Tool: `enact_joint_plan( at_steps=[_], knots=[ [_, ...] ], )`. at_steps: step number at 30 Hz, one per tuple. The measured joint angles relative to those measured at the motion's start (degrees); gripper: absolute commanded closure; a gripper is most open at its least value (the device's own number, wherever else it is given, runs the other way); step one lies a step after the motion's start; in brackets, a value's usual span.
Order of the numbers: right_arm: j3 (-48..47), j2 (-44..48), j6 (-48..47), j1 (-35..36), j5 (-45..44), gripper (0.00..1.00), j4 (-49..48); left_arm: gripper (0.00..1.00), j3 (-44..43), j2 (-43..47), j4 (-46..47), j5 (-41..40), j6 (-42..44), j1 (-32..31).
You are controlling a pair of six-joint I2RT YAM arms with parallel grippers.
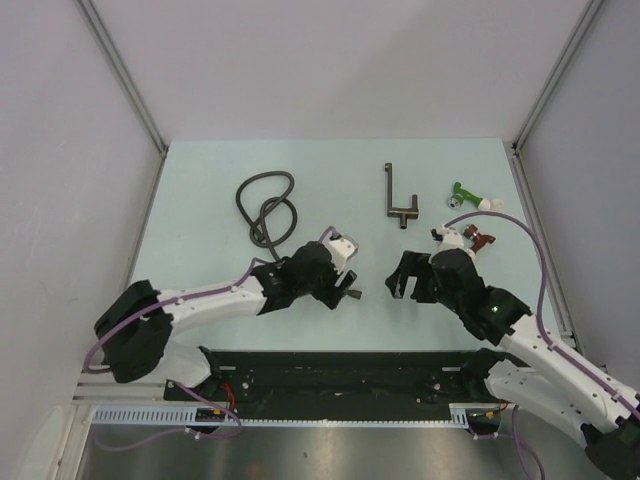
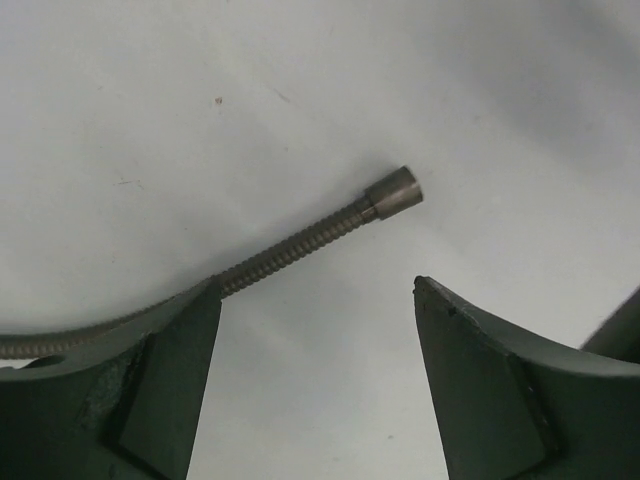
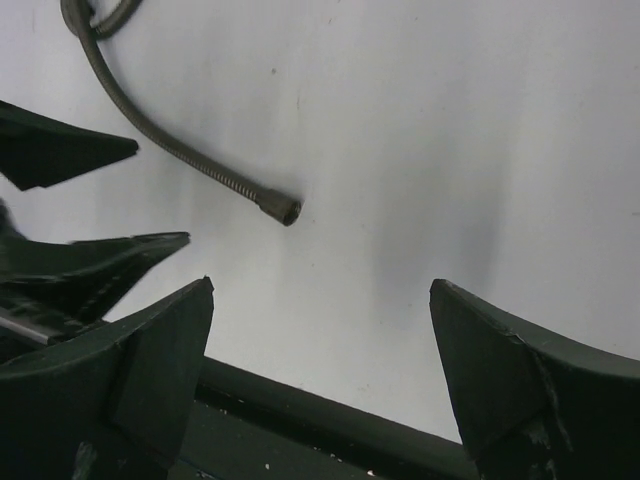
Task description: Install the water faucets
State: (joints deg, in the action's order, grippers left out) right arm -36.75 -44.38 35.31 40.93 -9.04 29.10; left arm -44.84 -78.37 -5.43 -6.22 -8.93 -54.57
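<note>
The water faucet (image 1: 400,196), a slim dark metal piece with a long thin arm on a short T body, lies on the table's far middle, clear of both grippers. My left gripper (image 1: 352,283) sits near the table's middle, open, with bare table between its fingers (image 2: 170,380). The hose's metal end cap (image 2: 395,193) lies just beyond them, and the hose runs past the left fingertip. My right gripper (image 1: 396,280) faces the left one across a small gap. It is open (image 3: 320,285) over bare table, and the hose end (image 3: 285,210) lies ahead of it.
A coiled black flexible hose (image 1: 267,205) lies at the far left. A green fitting (image 1: 465,197) and a dark-red fitting (image 1: 478,237) lie at the far right. The black base rail (image 3: 330,420) runs along the near edge. The left gripper's fingers (image 3: 100,260) show in the right wrist view.
</note>
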Motion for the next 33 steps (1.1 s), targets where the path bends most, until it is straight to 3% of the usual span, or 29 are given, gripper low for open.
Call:
enact_joint_plan(
  at_steps=[9,21,33],
  knots=[
    [0.4,10.8,0.1,-5.9,-0.9,0.07,1.7,0.22,-6.1,-14.1,-2.8,1.0,19.5,0.0],
    [1.1,12.0,-0.8,-8.6,-1.0,0.07,2.9,0.35,-19.0,-27.4,-6.8,8.2,29.5,0.0],
    [1.2,9.3,-1.9,-9.5,-0.2,0.07,1.8,0.73,-21.4,-29.6,-8.2,13.5,30.0,0.0]
  ],
)
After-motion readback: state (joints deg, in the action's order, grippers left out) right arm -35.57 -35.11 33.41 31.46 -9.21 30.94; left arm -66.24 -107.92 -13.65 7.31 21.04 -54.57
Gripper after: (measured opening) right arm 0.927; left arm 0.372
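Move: The free end of the grey hose lies about 6 cm to the left gripper's right, some 2 cm ahead and 8 cm below it. From the same gripper, the hose's loops are about 26 cm ahead and 18 cm to the left, and the metal faucet about 29 cm ahead and 19 cm to the right, both 9 cm below. From the right gripper the hose end is roughly 4 cm ahead, 12 cm to the left and 13 cm down. Bring the left gripper down about 8 cm, first nearly straight, then also some 6 cm to the right onto the hose's free end, rolling its left side up and turning clockwise about 30 degrees as it goes. Close the fingers from wide to under half open around the end collar. Back the open right gripper off about 5 cm to the right, slightly up. ##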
